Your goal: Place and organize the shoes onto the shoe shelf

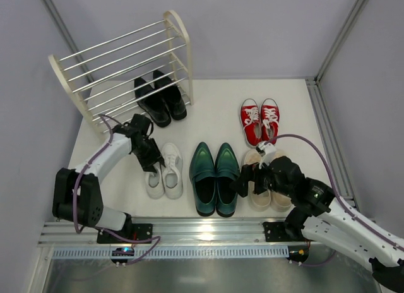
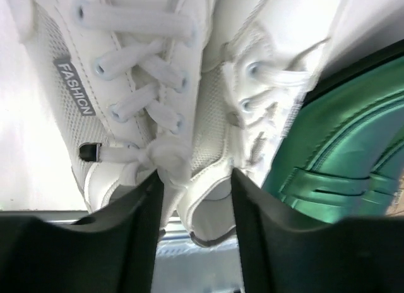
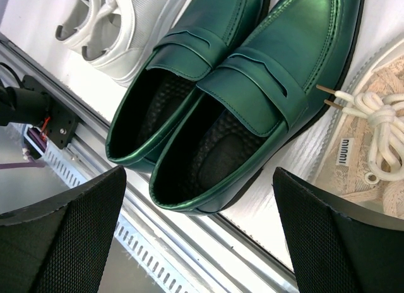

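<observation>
The shoe shelf (image 1: 181, 29) stands at the back left, with the black dress shoes (image 1: 161, 98) low in it under the rods. White sneakers (image 1: 166, 174) lie in front of it. My left gripper (image 1: 151, 155) is down on them; in the left wrist view it (image 2: 194, 179) stands open, its jaws straddling the inner collars of both white sneakers (image 2: 126, 84). Green loafers (image 1: 214, 176) lie at centre. My right gripper (image 1: 243, 182) hovers wide open at their right side, holding nothing. Red sneakers (image 1: 260, 120) lie behind; beige sneakers (image 3: 379, 135) are partly hidden under the right arm.
A metal rail (image 1: 202, 231) runs along the near table edge just below the shoe heels. Grey walls close in the back and both sides. The green loafer (image 2: 353, 129) lies right beside the white pair.
</observation>
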You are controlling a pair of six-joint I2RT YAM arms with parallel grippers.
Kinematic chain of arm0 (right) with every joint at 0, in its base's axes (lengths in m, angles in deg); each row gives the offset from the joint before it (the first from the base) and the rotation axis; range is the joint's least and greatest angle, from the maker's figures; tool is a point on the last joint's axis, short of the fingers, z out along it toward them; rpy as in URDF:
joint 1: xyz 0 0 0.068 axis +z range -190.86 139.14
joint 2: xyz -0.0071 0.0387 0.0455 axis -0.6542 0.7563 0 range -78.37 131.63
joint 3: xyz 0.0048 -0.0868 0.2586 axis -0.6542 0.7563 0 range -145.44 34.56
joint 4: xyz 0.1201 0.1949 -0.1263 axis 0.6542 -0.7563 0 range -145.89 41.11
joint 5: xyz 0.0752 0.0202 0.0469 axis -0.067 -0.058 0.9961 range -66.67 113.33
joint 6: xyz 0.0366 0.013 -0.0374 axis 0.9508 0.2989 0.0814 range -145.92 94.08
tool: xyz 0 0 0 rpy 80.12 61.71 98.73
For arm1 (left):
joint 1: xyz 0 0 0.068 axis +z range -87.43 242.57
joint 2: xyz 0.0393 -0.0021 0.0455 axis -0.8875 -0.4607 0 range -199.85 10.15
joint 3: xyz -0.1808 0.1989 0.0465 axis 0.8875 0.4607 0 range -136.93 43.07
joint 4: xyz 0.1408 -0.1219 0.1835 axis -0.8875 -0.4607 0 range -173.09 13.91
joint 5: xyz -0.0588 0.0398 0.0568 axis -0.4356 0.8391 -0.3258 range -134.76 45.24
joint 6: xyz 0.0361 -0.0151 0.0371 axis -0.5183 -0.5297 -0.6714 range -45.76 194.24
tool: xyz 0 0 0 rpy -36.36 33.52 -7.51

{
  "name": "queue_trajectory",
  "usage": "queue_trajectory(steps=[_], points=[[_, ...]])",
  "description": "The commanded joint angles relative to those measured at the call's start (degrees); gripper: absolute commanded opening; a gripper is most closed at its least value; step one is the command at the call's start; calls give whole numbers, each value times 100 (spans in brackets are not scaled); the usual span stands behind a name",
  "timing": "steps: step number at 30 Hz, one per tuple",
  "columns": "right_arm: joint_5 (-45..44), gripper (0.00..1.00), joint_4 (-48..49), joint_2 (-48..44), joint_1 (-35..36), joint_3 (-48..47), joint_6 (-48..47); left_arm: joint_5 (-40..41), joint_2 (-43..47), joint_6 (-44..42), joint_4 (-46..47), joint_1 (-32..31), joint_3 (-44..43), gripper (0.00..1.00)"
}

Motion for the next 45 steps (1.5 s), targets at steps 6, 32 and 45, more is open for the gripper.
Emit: queue_trajectory(steps=[6,32,45], points=[[-206,98,157,324,26,-367,65,820,710,-626,-373,-22,-447,56],[-1226,97,764,1265,26,-411,13,4486,1537,383,805,-3167,828,69],[-1410,97,659,1133,26,-147,162,4881,1344,1333,847,-3608,1364,64]])
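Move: Just under my left hand stand the white shoes, their middles about 4 cm back and 4 cm lower. The left one is some 3 cm to its left, the right one about 4 cm to its right. The left green loafer stands 15 cm to its right and 6 cm back. From my right hand, the right green loafer lies 12 cm below, 4 cm left and a touch back. At that height the left green loafer is 11 cm left, and the left beige shoe about 8 cm right. My left hand comes up off the white shoes about 4 cm, spreading its fingers wider and swinging a little left, then goes back and right and sinks again to the two shoe openings, tilting its fingers from straight down to slanting forward, some 40 degrees. Meanwhile I bring my wide-open right hand about 5 cm forward towards the green loafers' toes and slightly down, turning it a little clockwise. ##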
